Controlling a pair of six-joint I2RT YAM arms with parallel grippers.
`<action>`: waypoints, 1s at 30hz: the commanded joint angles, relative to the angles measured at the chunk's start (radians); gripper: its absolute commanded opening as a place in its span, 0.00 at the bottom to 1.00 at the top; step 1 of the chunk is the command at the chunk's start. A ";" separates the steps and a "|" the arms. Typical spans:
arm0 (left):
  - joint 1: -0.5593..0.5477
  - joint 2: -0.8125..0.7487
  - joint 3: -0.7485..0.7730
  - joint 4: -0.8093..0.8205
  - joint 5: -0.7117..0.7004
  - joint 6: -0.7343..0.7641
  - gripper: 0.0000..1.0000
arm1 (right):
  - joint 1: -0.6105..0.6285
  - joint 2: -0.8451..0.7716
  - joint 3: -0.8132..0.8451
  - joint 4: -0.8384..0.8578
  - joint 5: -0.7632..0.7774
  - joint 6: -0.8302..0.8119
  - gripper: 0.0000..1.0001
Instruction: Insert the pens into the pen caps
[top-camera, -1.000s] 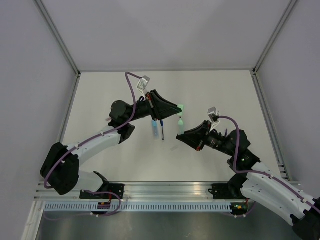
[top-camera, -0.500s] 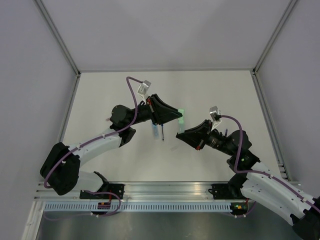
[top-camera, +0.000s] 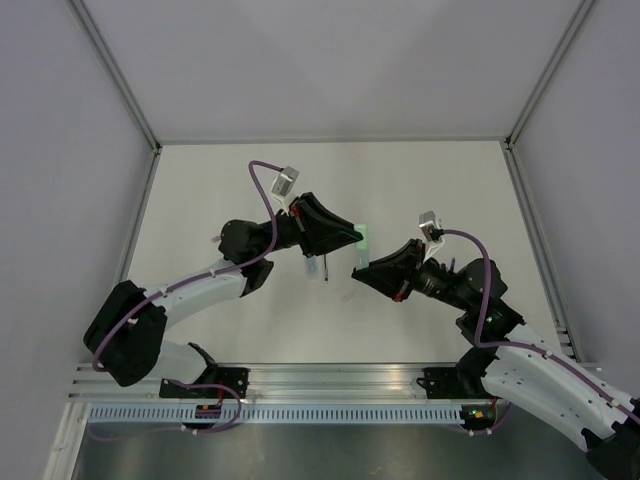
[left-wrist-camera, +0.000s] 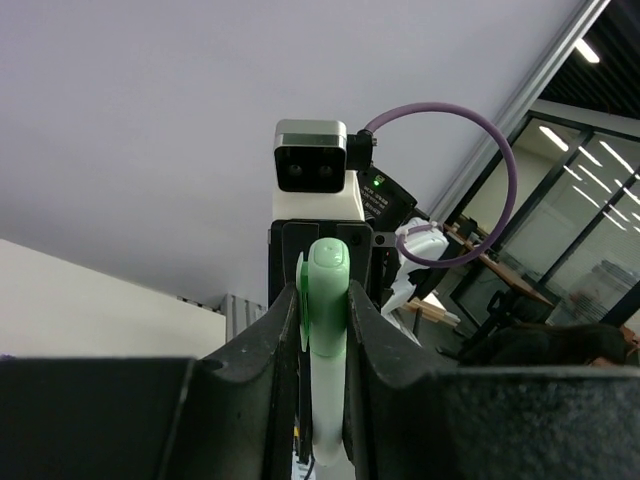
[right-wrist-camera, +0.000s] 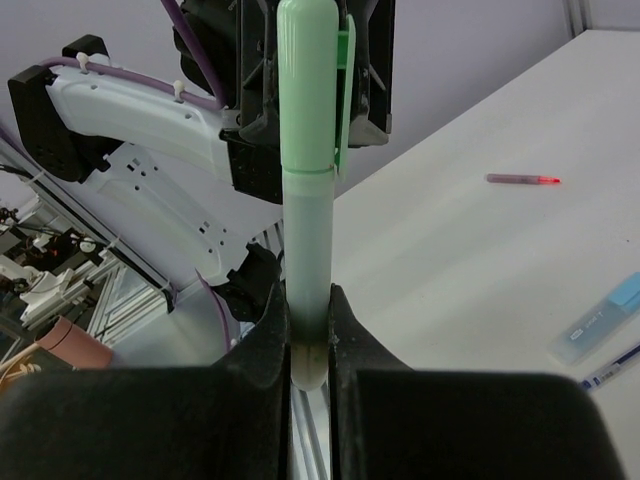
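Observation:
A pale green pen (right-wrist-camera: 305, 240) stands upright between my two grippers, its upper end inside a mint green pen cap (right-wrist-camera: 308, 90). My right gripper (right-wrist-camera: 307, 320) is shut on the pen's lower barrel. My left gripper (left-wrist-camera: 326, 330) is shut on the cap (left-wrist-camera: 328, 290), with the barrel (left-wrist-camera: 328, 410) running out below it. From above, the two gripper tips nearly meet at mid-table, left (top-camera: 356, 238) over right (top-camera: 358, 268), and the green cap (top-camera: 365, 237) shows between them. A red-pink pen (right-wrist-camera: 523, 179) lies on the table further off.
A flat, clear light blue case and a thin blue pen (right-wrist-camera: 615, 366) lie side by side on the white table (top-camera: 440, 190), under the left arm in the top view (top-camera: 314, 266). Grey walls and aluminium posts enclose the table.
The left gripper has come toward the right gripper. The gap between the two tips has shrunk, and less of the green pen shows between them.

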 joint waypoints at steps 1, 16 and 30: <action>-0.019 -0.005 0.003 0.071 0.131 -0.038 0.26 | -0.010 0.013 0.047 0.042 0.003 -0.012 0.00; -0.020 -0.187 0.161 -0.547 0.038 0.278 0.67 | -0.001 0.010 0.021 0.079 -0.049 0.045 0.00; -0.019 -0.187 0.141 -0.602 0.033 0.332 0.67 | 0.013 -0.001 0.024 0.056 -0.040 0.036 0.00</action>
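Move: Still pinched in the left fingers, the green cap sits on the upper end of the upright green highlighter; the highlighter's middle is about 4 cm below that hand and 2 cm back, level sideways. From the right hand, which grips its lower end, the cap is some 7 cm up, 3 cm ahead. On the table roughly 36 cm below the left hand, the blue pen lies 15 cm ahead and 8 cm left, with the light-blue marker about 3 cm left of the pen. Opening its fingers wide and ending its pinch on the green cap, the left hand first draws back about 2 cm, then lifts some 3 cm, and finally eases forward and down almost to where it began, around the cap, its fingertips dipping roughly 10 degrees. The right hand keeps its grip on the highlighter's lower end, easing back only slightly. ##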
